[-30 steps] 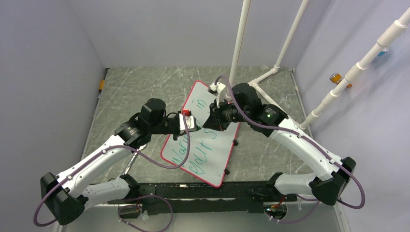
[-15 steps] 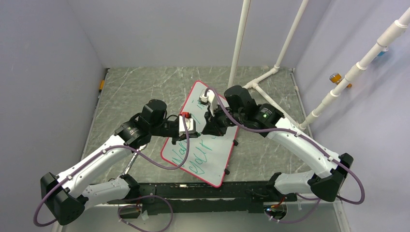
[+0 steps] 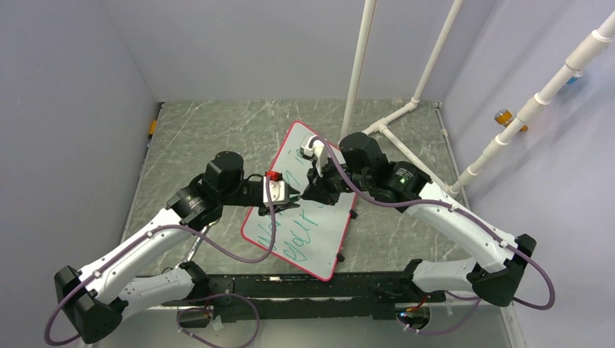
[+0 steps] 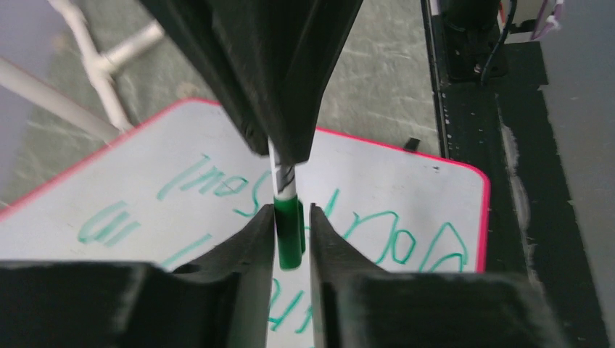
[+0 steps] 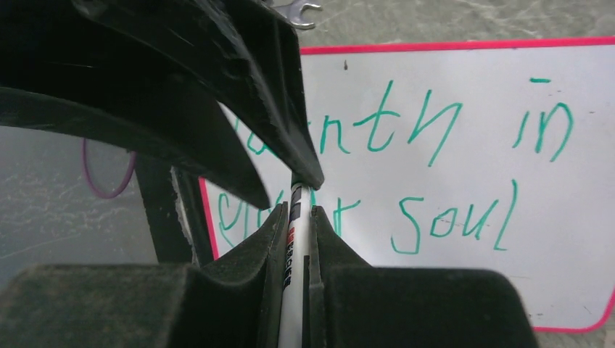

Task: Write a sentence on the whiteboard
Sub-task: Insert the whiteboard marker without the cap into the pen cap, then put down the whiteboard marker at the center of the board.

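Note:
The whiteboard (image 3: 323, 235) (image 4: 435, 185) (image 5: 471, 94), white with a red rim, lies tilted on the table. On it is the green sentence (image 3: 296, 230) (image 4: 217, 181) (image 5: 435, 217). My two grippers meet above the board. The right gripper (image 3: 313, 192) (image 5: 299, 214) is shut on the white barrel of a marker (image 5: 296, 250) (image 4: 283, 177). The marker's green cap (image 4: 289, 235) sits between the fingers of my left gripper (image 3: 290, 194) (image 4: 292, 217). Those jaws stand slightly apart, with a thin gap showing beside the cap.
White PVC pipes (image 3: 359, 65) rise from the table behind the board, with more along the right wall (image 3: 537, 98). A small wrench (image 5: 294, 11) lies on the table beyond the board's edge. A black rail (image 3: 312, 286) runs along the near edge.
The right gripper has barely moved and still holds the marker at the left gripper. The left jaws, shut before, have parted a little around the green cap.

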Motion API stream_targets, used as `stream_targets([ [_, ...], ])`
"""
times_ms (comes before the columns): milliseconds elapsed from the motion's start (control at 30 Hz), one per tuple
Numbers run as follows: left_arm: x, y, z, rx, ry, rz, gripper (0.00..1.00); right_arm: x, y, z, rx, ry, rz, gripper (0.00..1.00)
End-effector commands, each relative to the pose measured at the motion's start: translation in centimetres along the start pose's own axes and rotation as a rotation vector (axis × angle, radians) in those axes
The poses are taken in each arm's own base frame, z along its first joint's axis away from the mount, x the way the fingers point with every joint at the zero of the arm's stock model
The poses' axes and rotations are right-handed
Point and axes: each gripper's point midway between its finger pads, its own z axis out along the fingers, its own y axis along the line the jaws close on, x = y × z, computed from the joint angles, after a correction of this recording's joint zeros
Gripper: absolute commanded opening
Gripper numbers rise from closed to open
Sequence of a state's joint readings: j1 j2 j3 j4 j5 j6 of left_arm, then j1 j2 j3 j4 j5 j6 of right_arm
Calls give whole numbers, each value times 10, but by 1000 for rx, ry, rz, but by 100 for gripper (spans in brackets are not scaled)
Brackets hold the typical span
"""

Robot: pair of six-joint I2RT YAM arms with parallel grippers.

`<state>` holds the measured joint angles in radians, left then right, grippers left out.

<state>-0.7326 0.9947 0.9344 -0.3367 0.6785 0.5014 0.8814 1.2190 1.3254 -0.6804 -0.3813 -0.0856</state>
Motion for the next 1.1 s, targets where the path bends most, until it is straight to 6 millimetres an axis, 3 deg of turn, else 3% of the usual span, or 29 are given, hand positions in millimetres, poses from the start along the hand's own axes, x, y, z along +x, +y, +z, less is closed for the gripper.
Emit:
stream_targets([
  [0,-48,6,-7,-29,-162,145,45,-23,-15,-16,130,-109,-15,0],
  [100,-48,9,-9,-49,-158,136,55,-18,-26,-24,207,-111,26,0],
  [300,-52,16,-16,-106,-169,138,61,-1,-46,-39,362,-127,135,0],
  [433,-54,30,-24,-189,-163,103,64,27,-82,-57,617,-125,269,0],
  [500,-57,40,-29,-250,-164,89,72,44,-99,-70,756,-131,342,0],
  [600,-60,61,-43,-382,-170,46,72,68,-118,-94,939,-181,450,0],
  [767,-55,101,-72,-637,-124,-64,76,112,-139,-115,1124,-218,599,0],
  [933,-44,126,-112,-873,-48,-132,77,149,-162,-117,1212,-240,718,0],
  [1067,-38,137,-151,-1084,-88,-145,88,175,-180,-109,1222,-256,818,0],
])
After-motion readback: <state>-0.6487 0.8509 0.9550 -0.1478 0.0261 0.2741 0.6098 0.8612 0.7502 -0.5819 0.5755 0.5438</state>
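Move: The green cap, already on the marker, is about 2 cm to the right of my left hand and 1 cm below it, between my parted fingertips. From my right hand, which grips the marker, the cap is some 4 cm left, 1 cm ahead and 2 cm down. That hand's next place, the bare table beyond the whiteboard's right edge, lies about 22 cm right, 8 cm ahead and 24 cm down; the whiteboard's middle is 12 cm ahead, 2 cm left of it. My left hand opens its fingers wide and backs off the cap, first straight up about 4 cm, then forward, left and further up while turning some 45 degrees counter-clockwise. My right hand keeps its grip on the marker and swings it away to the right, over 20 cm, also down and somewhat forward, speeding up as it turns about 80 degrees clockwise so the fingers point forward. ##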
